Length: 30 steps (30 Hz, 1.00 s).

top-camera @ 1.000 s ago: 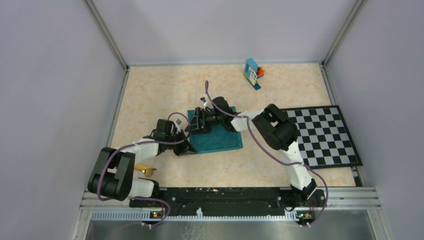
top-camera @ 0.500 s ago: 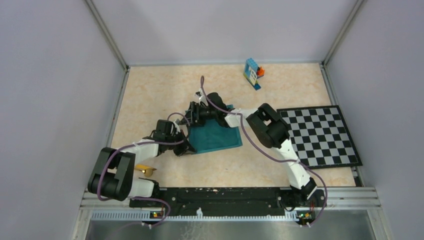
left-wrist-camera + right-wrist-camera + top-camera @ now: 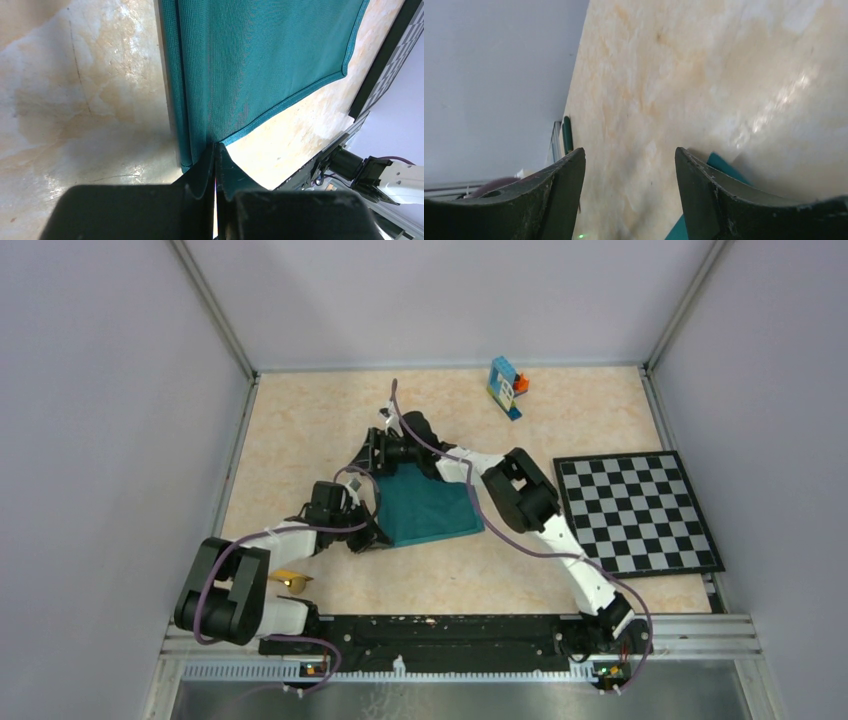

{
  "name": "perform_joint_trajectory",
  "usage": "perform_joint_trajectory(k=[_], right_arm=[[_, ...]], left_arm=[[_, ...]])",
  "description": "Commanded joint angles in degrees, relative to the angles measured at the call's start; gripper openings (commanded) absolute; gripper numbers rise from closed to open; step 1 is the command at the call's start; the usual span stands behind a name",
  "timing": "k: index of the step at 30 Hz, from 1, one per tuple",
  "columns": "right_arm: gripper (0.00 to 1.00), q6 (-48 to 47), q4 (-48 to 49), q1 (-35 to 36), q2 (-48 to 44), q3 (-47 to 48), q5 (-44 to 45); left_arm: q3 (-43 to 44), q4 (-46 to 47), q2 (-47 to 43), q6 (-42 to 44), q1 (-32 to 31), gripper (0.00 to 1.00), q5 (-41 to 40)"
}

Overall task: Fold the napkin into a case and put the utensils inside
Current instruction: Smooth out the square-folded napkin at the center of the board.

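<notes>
The teal napkin (image 3: 430, 505) lies flat in the middle of the table, with a folded strip along its left side (image 3: 181, 90). My left gripper (image 3: 375, 537) is shut, and its tips (image 3: 216, 146) touch the napkin's near left corner. Whether any cloth is pinched between them does not show. My right gripper (image 3: 376, 452) hovers open at the napkin's far left corner with nothing between its fingers (image 3: 629, 160). A bit of teal cloth (image 3: 723, 166) shows behind its right finger. A golden-yellow utensil (image 3: 290, 579) lies by the left arm's base.
Blue and orange toy blocks (image 3: 507, 386) stand at the back of the table. The checkerboard mat (image 3: 635, 512) lies to the right. Grey walls close in the left, back and right sides.
My right gripper has moved from above the napkin toward the far left, past its far left corner, uncovering more cloth. The left arm has stayed still.
</notes>
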Motion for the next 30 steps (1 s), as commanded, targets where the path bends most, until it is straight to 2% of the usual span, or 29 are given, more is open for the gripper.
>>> perform_joint_trajectory(k=[1, 10, 12, 14, 17, 23, 26, 28, 30], right_arm=[[0.66, -3.1, -8.7, -1.4, 9.4, 9.7, 2.2], [0.66, -3.3, -17.4, -2.9, 21.5, 34.1, 1.4], [0.66, -4.1, -19.7, -3.3, 21.5, 39.5, 0.6], [0.67, -5.8, -22.2, -3.9, 16.6, 40.8, 1.1], [0.68, -7.1, -23.3, -6.5, 7.3, 35.5, 0.7], [0.68, -13.5, -27.9, -10.6, -10.8, 13.6, -2.5], [0.66, -14.9, -24.8, -11.9, -18.2, -0.3, -3.8], [0.66, -14.2, -19.1, -12.9, -22.4, -8.7, -4.1], [0.64, -13.2, -15.6, -14.3, -24.2, -14.2, -4.9]], left_arm=[[-3.0, -3.5, 1.0, 1.9, 0.0, 0.00, -6.4], [-1.7, -5.2, -1.3, 2.1, 0.0, 0.00, -6.5], [-0.8, -6.0, -1.9, 2.3, 0.0, 0.00, -5.5], [0.5, -6.7, -2.9, 2.4, 0.0, 0.00, -4.2], [3.1, -8.1, -4.8, 2.3, 0.0, 0.05, -2.1], [9.1, -9.8, -8.7, 1.4, 0.1, 0.28, 3.5], [12.5, -9.1, -8.8, 0.6, 0.0, 0.32, 5.3], [14.5, -8.5, -7.2, 0.9, 0.1, 0.32, 4.5], [16.4, -8.4, -4.5, 1.8, 0.2, 0.32, 3.7]])
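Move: The left hand's shut fingertips already rest on the napkin at its near left corner; the napkin's middle is about 9 cm ahead and 9 cm to the right. The right hand's lower finger is down by the napkin's far left corner, roughly 2 cm right of and 3 cm below the hand point; the napkin's middle lies some 11 cm back and 14 cm right. From the right hand, the toy blocks stand about 16 cm ahead and 33 cm right; the yellow tool is 22 cm left and 9 cm back of the left hand. With its lower finger, the right hand sweeps low off the napkin's far left corner, about 8 cm forward and at first a little left, then swings some 16 cm right beyond the far edge while rising about 9 cm, jaws still open. The left fingers stay down on the near left corner, then come free, opening about a third as they lift 8 to 9 cm and go slightly forward. ##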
